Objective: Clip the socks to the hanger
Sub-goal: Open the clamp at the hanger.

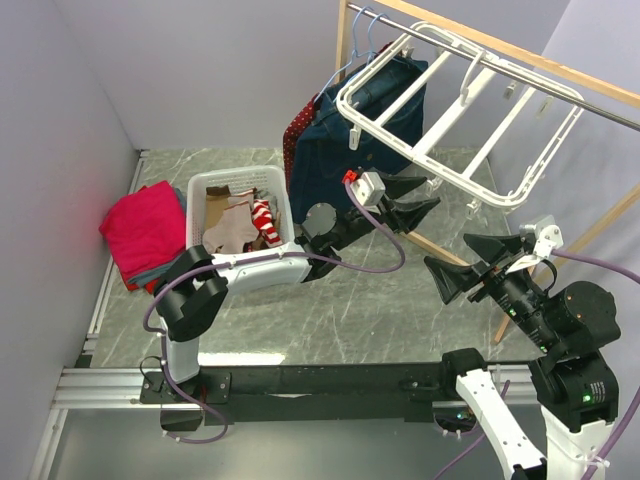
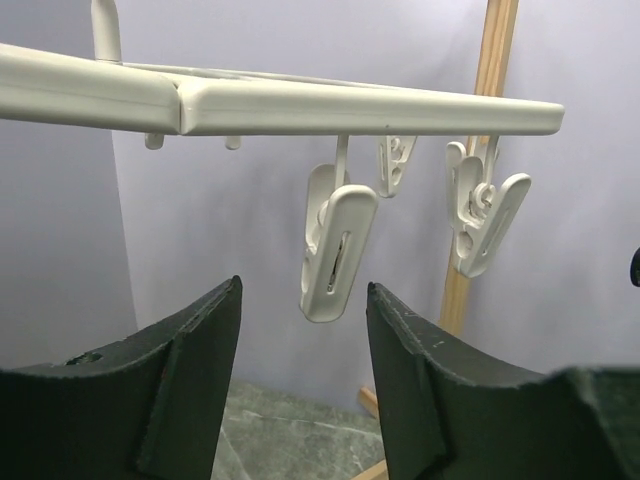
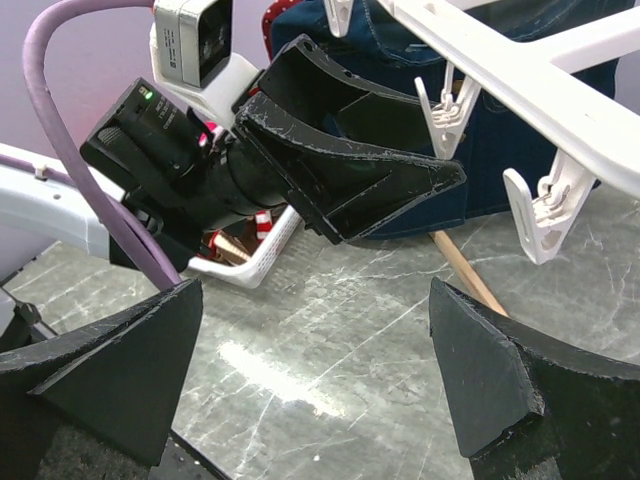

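Observation:
The white hanger (image 1: 450, 110) hangs tilted from a rail at the back right. Its clips dangle in the left wrist view; one clip (image 2: 335, 245) hangs just above and between my left fingers. My left gripper (image 1: 425, 195) is open and empty, raised just under the frame's near edge. My right gripper (image 1: 462, 262) is open and empty, lower and to the right of it. The right wrist view shows the left gripper (image 3: 400, 185) and the frame's clips (image 3: 545, 215). The socks (image 1: 238, 222) lie in a white basket (image 1: 215, 183) at the left.
A navy garment (image 1: 340, 150) hangs on a thin light-blue hanger (image 1: 362, 30) behind the frame. Folded pink cloth (image 1: 145, 230) lies at the far left. A wooden rack leg (image 1: 540, 270) slants down at the right. The floor is grey marble.

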Action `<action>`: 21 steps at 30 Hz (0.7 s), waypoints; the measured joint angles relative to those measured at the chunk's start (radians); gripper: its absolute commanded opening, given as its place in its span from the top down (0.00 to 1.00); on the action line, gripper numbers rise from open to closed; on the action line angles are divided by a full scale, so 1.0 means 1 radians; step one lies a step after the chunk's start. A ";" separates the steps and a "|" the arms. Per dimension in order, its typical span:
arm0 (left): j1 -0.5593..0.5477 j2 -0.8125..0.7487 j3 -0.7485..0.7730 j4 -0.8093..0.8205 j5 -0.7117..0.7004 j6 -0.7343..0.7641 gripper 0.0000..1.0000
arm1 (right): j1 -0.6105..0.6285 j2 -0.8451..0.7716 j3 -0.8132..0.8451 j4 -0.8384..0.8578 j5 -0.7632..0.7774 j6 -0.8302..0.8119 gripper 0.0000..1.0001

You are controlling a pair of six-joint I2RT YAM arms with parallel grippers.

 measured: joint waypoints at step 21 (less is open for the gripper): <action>-0.016 0.000 0.020 0.014 -0.028 -0.024 0.83 | 0.007 0.077 0.037 0.070 0.001 0.026 0.05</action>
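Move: Just beyond and above the left fingertips, nearly between them, hangs the clamp, about 1 cm back, 1 cm right and 2 cm up; from the right hand it is roughly 15 cm ahead, 2 cm left and 2 cm up. The hanger's near rail runs some 5 cm above this clamp. Of the clamp's neighbours, one hangs about 4 cm nearer and 7 cm right of it, another 9 cm farther out and 15 cm left, all at much the same height. Rising only about 1.5 cm, the left hand brings its half-open fingers up around the hanging clamp and closes them until they pinch it by its two side edges, its aim barely changing. A little later the right hand, empty and still wide open, sets off forward and up some 2.5 cm towards the same clamp. ##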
